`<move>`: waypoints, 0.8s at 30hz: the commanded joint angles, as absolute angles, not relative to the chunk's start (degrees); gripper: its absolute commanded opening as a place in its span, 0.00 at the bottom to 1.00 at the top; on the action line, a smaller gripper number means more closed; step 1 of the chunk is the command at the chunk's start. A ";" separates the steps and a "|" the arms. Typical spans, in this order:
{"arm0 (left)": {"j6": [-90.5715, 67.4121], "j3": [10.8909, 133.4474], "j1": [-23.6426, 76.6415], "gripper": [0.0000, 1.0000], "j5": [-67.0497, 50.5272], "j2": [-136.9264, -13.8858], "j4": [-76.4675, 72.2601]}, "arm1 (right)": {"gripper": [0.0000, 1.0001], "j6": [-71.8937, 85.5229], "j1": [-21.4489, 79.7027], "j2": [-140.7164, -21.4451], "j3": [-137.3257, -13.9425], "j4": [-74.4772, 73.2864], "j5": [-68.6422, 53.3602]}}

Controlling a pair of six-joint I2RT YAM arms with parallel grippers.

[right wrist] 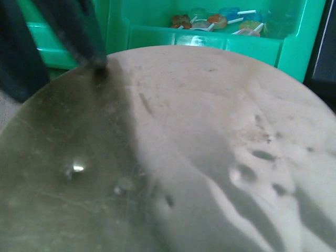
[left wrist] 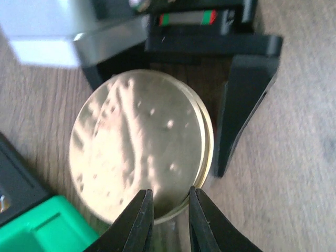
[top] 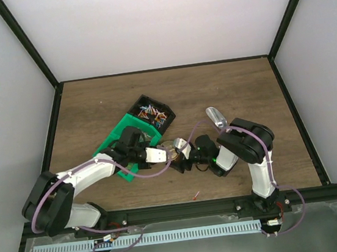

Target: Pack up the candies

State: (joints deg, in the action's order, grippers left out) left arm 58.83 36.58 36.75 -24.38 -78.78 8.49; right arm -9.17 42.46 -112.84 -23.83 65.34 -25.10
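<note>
A round gold lid [left wrist: 139,147] sits on a glass jar [left wrist: 170,237] between my two grippers at the table's middle. My left gripper [left wrist: 170,210] pinches the lid's near rim, one finger over its top and the other outside the edge. My right gripper [top: 183,155] straddles the jar from the other side. One of its black fingers [left wrist: 242,105] stands close beside the lid. In the right wrist view the lid [right wrist: 178,152] fills most of the frame and hides those fingers. Candies [top: 150,113] lie in a black box, and more candies [right wrist: 220,21] show in a green bin.
A green tray [top: 110,144] lies under my left arm, touching the black box [top: 166,117]. A silver scoop [top: 217,117] lies beside my right arm. One stray red sweet [top: 195,195] lies near the front edge. Black rails frame the table.
</note>
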 commanded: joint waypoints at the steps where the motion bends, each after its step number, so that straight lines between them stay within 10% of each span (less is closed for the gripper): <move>1: 62.05 36.45 31.76 0.21 -14.91 -79.05 15.28 | 0.57 -8.70 43.24 -113.88 -21.62 59.84 -30.13; 13: 47.57 40.40 38.88 0.42 -21.59 -74.61 13.71 | 0.57 -8.41 43.25 -114.00 -21.63 60.27 -29.83; 19: 37.99 44.86 38.12 0.86 -18.34 -76.24 16.84 | 0.57 -8.39 43.24 -113.64 -21.34 60.43 -29.95; 24: 38.10 42.81 37.78 1.00 -23.09 -72.98 21.76 | 0.57 -8.17 43.24 -114.22 -21.42 61.26 -30.17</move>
State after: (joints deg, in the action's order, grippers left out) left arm 41.17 43.77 37.91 -19.16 -75.02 17.34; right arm -9.30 42.65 -112.84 -23.03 65.95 -28.99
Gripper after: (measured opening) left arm 0.990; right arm 0.863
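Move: Just ahead and to the right of the left hand, about 3 cm each way and roughly 1 cm lower, lies the centre of the jar's gold lid. From the same hand the green bin's middle is some 6 cm ahead and 11 cm left, the black bin's about 16 cm ahead and 2 cm left, both about 5 cm lower. The right hand already grips the jar; the lid is about 5 cm above that hand's point, neither ahead nor back and roughly 1 cm left. Coming off the lid's near-left rim, the left fingertips sweep about 4 cm left and 2 cm forward, dipping slightly, then swing back right and rise some 5 cm from that low point. Meanwhile they spread from nearly shut to wide open, the wrist turning about 15 degrees counter-clockwise. The right hand keeps its hold on the jar and eases back over 1 cm. ##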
